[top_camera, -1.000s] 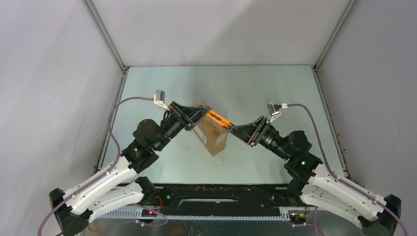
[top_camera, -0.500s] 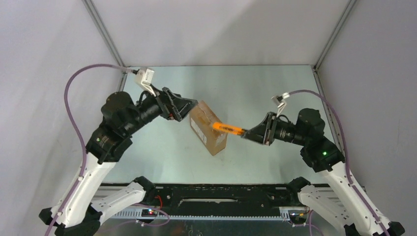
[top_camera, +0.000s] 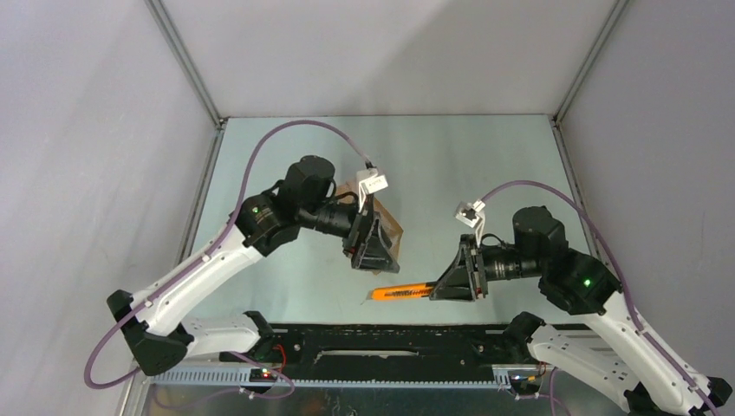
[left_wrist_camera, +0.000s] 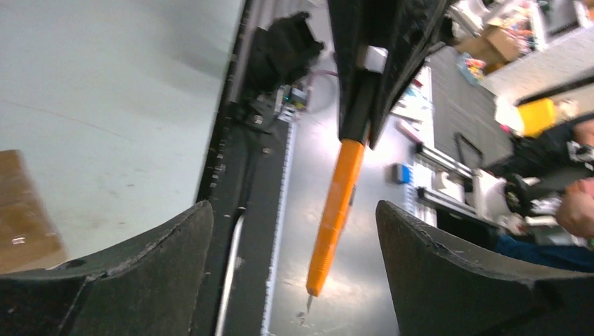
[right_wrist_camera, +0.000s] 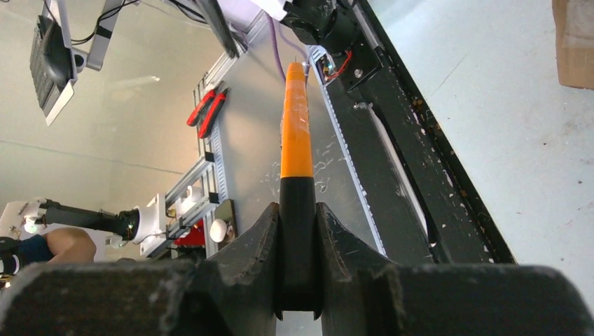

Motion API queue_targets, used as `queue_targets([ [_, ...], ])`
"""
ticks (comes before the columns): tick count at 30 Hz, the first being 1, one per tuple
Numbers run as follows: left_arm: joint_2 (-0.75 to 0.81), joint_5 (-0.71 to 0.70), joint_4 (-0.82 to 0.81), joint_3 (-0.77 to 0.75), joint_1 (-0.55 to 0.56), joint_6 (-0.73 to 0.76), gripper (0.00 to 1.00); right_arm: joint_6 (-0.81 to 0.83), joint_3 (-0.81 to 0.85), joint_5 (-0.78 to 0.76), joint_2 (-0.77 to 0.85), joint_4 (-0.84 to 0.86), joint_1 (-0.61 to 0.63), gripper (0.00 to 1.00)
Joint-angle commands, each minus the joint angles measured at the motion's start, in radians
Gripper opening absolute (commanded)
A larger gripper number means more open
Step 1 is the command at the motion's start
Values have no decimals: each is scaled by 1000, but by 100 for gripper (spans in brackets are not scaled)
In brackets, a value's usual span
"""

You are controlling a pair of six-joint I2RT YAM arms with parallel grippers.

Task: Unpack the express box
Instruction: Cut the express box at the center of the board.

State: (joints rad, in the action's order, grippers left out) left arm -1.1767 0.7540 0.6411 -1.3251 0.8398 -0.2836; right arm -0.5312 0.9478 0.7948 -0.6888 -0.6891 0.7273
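The express box, brown cardboard, stands mid-table and is mostly hidden under my left gripper. That gripper hangs over the box's near side, its jaws wide open with nothing between them. A corner of the box shows at the lower left of the left wrist view. My right gripper is shut on the black handle of an orange utility knife, held level in front of the box with its tip pointing left. The right wrist view has the knife clamped between the fingers; the box edge sits top right.
A black rail runs along the table's near edge, just under the knife. Grey enclosure walls with metal posts close off the left, right and back. Purple cables loop above both arms.
My left arm swung from the box's left side to over it, and its gripper opened. My right arm drew the knife off the box toward the near edge.
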Motion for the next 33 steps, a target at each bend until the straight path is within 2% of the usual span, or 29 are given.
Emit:
queue_targets([
  [1, 62, 191, -133, 65, 33, -74, 87, 52, 78, 42, 6, -45, 3, 0],
  [6, 68, 233, -245, 126, 90, -161, 84, 77, 130, 66, -25, -74, -23, 0],
  [13, 31, 222, -204, 127, 124, -125, 71, 56, 141, 159, -33, -45, -133, 0],
  [15, 23, 223, -204, 124, 128, -125, 57, 44, 141, 171, -34, -32, -157, 0],
  [18, 1, 210, -205, 108, 131, -126, 21, 5, 141, 169, -34, 16, -170, 0],
  [19, -8, 203, -207, 102, 131, -128, 6, -13, 141, 155, -34, 32, -172, 5],
  [20, -15, 190, -211, 98, 131, -133, 1, -41, 139, 139, -33, 50, -173, 20],
  [22, -19, 171, -246, 101, 131, -160, 0, -116, 111, 82, -11, 128, -172, 52],
  [24, -12, 137, -309, 114, 127, -203, 0, -220, 58, -17, 33, 238, -172, 74],
  [25, -12, 128, -359, 122, 123, -234, 0, -281, 7, -76, 66, 305, -170, 81],
  [27, -16, 115, -431, 127, 115, -288, 0, -392, -91, -184, 131, 453, -167, 88],
  [30, -31, 79, -518, 130, 108, -348, 0, -497, -188, -303, 183, 584, -160, 88],
  [33, -57, 62, -569, 122, 102, -394, 0, -520, -243, -429, 224, 639, -103, 88],
])
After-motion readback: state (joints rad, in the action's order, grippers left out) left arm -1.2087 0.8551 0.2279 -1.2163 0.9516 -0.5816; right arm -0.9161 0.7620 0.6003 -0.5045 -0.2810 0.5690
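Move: The right hand holds the cutter by its black end, the cutter's middle about 6 cm to that hand's left and 2 cm below it. From the open left hand, the cutter's middle lies some 7 cm back, level sideways and 3 cm lower; the express box stands about 11 cm ahead of the left hand, 5 cm to its left and roughly 17 cm below. Left hand backs about 6 cm and pinches the cutter's orange body; right hand opens, moving forward about 6 cm. ##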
